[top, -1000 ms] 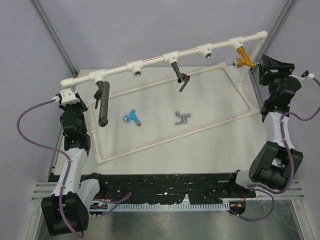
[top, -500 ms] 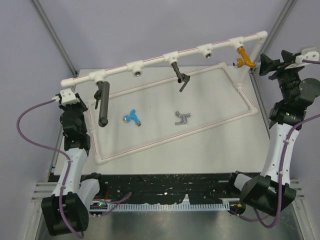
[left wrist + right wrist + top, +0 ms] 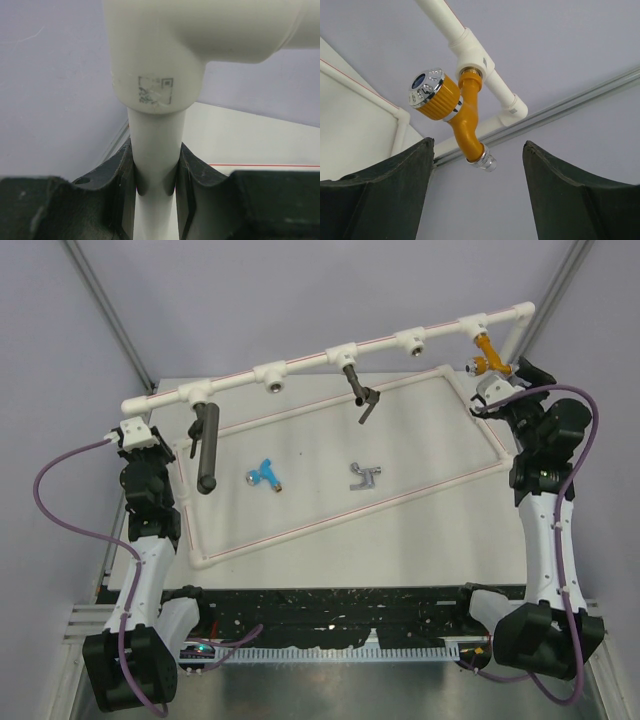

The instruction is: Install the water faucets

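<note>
An orange-gold faucet (image 3: 486, 359) hangs screwed into the right-end socket of the white pipe rail (image 3: 330, 352). In the right wrist view the orange faucet (image 3: 462, 112) shows beyond my right gripper (image 3: 477, 145), which is open and touches nothing. Seen from above, the right gripper (image 3: 498, 392) sits just below and right of that faucet. A blue faucet (image 3: 265, 475) and a silver-grey faucet (image 3: 365, 476) lie loose on the table inside the pipe frame. My left gripper (image 3: 156, 150) is shut on the white upright pipe (image 3: 155, 130) at the rail's left end (image 3: 135, 430).
A long dark grey cylinder (image 3: 207, 452) hangs from the rail's left socket, and a black tap (image 3: 360, 392) hangs from a middle one. Two open sockets (image 3: 275, 376) (image 3: 413, 341) face forward. The floor frame's white pipe (image 3: 340, 512) crosses the table.
The right arm has swung up and then left, bringing its gripper from outside the frame's right post to just below the orange faucet, jaws wider. The left arm has not moved.
</note>
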Action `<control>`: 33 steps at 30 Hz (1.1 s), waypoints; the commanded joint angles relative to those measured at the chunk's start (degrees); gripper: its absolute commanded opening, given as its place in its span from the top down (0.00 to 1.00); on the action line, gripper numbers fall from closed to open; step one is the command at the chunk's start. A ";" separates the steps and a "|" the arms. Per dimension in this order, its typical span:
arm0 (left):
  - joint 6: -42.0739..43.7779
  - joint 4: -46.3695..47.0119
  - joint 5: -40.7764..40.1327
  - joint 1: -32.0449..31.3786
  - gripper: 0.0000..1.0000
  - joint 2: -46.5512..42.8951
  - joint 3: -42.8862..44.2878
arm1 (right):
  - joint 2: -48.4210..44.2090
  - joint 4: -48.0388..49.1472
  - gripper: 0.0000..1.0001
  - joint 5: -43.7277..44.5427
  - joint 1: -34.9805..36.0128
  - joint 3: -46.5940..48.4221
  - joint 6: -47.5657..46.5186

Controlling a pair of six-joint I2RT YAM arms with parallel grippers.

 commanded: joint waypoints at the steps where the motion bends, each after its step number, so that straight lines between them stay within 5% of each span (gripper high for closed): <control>1: -1.73 1.55 2.81 -1.16 1.00 -1.21 1.13 | 2.10 4.30 0.24 1.26 0.62 1.90 -8.50; 8: -1.64 1.55 2.72 -1.15 1.00 -1.12 1.13 | 6.68 2.54 0.25 0.64 2.72 4.72 -12.55; 14: -1.73 1.64 2.81 -1.16 1.00 -0.95 1.13 | 9.58 11.39 0.28 2.05 3.52 2.70 -8.87; 20: -1.56 1.46 2.37 -1.16 1.00 -1.38 1.13 | 13.09 18.88 0.36 3.19 3.61 2.96 5.08; 27: -1.38 1.46 2.28 -1.16 1.00 -1.39 1.04 | 15.12 21.25 0.60 4.42 3.61 5.24 24.25; 33: -1.38 1.37 2.37 -1.16 1.00 -1.30 1.21 | 14.86 22.22 0.74 7.76 3.43 6.30 55.16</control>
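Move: The orange faucet hangs in the frame's rightmost tee. Its middle is about 8 cm ahead of the right hand, 2 cm to its left and 1 cm lower. The tee is some 14 cm ahead, 4 cm left and 3 cm up; the corner elbow is 17 cm ahead, 5 cm right and 4 cm up. From the left hand, the faucet lies roughly 69 cm right, 11 cm ahead and 9 cm higher. Closing from wide open, the right fingers come to pinch the orange faucet's body just below its knob, after the hand reaches forward about 7 cm, sinking slightly. The wrist first rolls a little counter-clockwise as seen from behind the hand, then reverses by some 35 degrees clockwise, the screwing-in way, still rolling as the grip shuts. The left hand keeps its still hold on the frame's left leg. ##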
